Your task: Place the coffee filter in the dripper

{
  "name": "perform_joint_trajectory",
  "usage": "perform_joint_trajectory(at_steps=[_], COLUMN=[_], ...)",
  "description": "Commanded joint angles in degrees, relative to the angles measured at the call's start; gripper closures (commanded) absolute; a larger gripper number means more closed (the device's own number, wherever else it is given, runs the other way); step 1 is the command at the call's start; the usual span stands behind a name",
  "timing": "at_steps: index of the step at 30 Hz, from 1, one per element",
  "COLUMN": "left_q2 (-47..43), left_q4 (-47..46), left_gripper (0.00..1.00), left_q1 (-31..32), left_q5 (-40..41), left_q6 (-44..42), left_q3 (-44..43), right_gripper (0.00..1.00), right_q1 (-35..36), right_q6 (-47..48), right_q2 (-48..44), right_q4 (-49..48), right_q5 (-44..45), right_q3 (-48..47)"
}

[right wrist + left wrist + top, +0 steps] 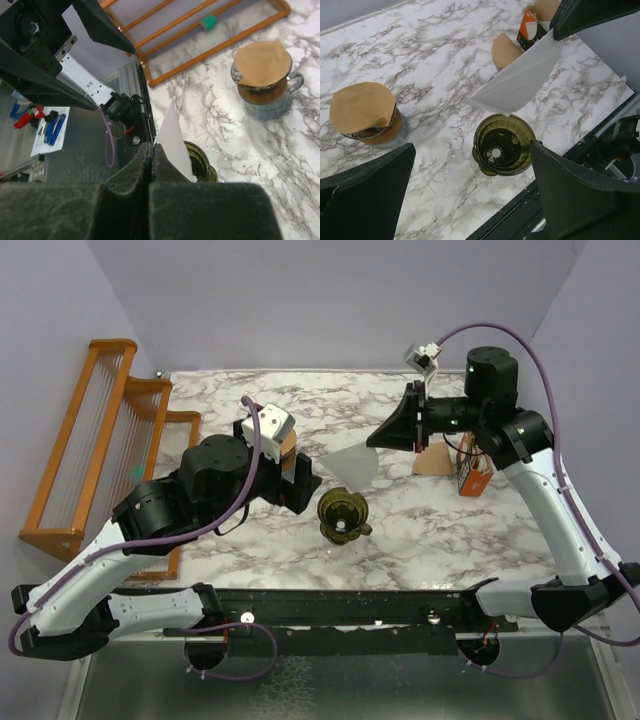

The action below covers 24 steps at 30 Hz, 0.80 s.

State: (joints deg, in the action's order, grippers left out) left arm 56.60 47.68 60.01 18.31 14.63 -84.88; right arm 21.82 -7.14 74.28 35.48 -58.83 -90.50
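The coffee filter [352, 465], white and folded flat, hangs in the air from my right gripper [392, 432], which is shut on its upper edge. In the left wrist view the filter [520, 80] slopes down, and its lower corner sits just above the far rim of the dripper [504, 144]. The dark olive dripper [342, 512] stands upright and empty on the marble. In the right wrist view the shut gripper [152, 147] pinches the filter [172, 137], with the dripper [202, 167] partly hidden behind it. My left gripper [303, 483] is open beside the dripper's left side and holds nothing.
A glass cup topped with a brown paper disc [365, 112] stands left of the dripper. A tan fan-shaped paper [432, 460] and an orange box [470, 478] lie under the right arm. A wooden rack [90, 440] lines the table's left edge.
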Motion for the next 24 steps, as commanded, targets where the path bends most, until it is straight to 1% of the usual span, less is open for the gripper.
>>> perform_joint_trajectory(at_steps=[1,6,12,19,22,24], left_q2=[0.8,1.2,3.0,5.2,5.5,5.4], left_q4=[3.9,5.3,7.7,10.0,10.7,11.1], left_gripper=[0.01,0.01,0.01,0.02,0.04,0.09], left_q1=[-0.2,-0.2,-0.2,-0.2,-0.2,-0.2], left_q5=[-5.7,-10.8,-16.2,-15.3,-15.7,-16.5], left_q6=[-3.7,-6.4,-8.9,-10.0,-10.4,-10.8], left_q3=[-3.5,-5.2,-6.0,-6.4,-7.0,-7.2], right_gripper=[0.99,0.99,0.99,0.99,0.99,0.99], right_q1=[3.7,8.9,14.4,18.0,19.2,19.5], right_q6=[2.8,4.5,7.5,13.0,15.2,15.7], right_q2=[2.3,6.1,9.3,12.3,12.7,12.5], right_q4=[5.5,8.7,12.1,18.5,20.7,20.9], right_q5=[-0.6,-2.8,-8.5,-8.9,-8.9,-8.6], right_q3=[-4.0,-8.3,-13.5,-17.8,-18.2,-17.8])
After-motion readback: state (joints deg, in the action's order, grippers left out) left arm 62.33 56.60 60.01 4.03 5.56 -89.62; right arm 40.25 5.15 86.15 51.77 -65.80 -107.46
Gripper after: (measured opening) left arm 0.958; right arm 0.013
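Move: The coffee filter, already pinched at one corner by the right hand, has its middle about 10 cm to the right of the open left hand and nearly level with it. The dripper stands about 22 cm below both hands: from the right hand 8 cm back and 4 cm left, from the left hand 6 cm back and 10 cm right. The paper-topped server is some 8 cm ahead of the left hand, 6 cm to its left and 20 cm lower. The coffee filter is carried by the right hand's shut fingers back about 9 cm and left 7 cm, over the dripper and towards the left hand, swinging some 25 degrees counter-clockwise. The wide-open left hand eases back and right a few centimetres, turns clockwise and finally dips about 3 cm, bringing its jaws around the filter's free part without closing on it. ##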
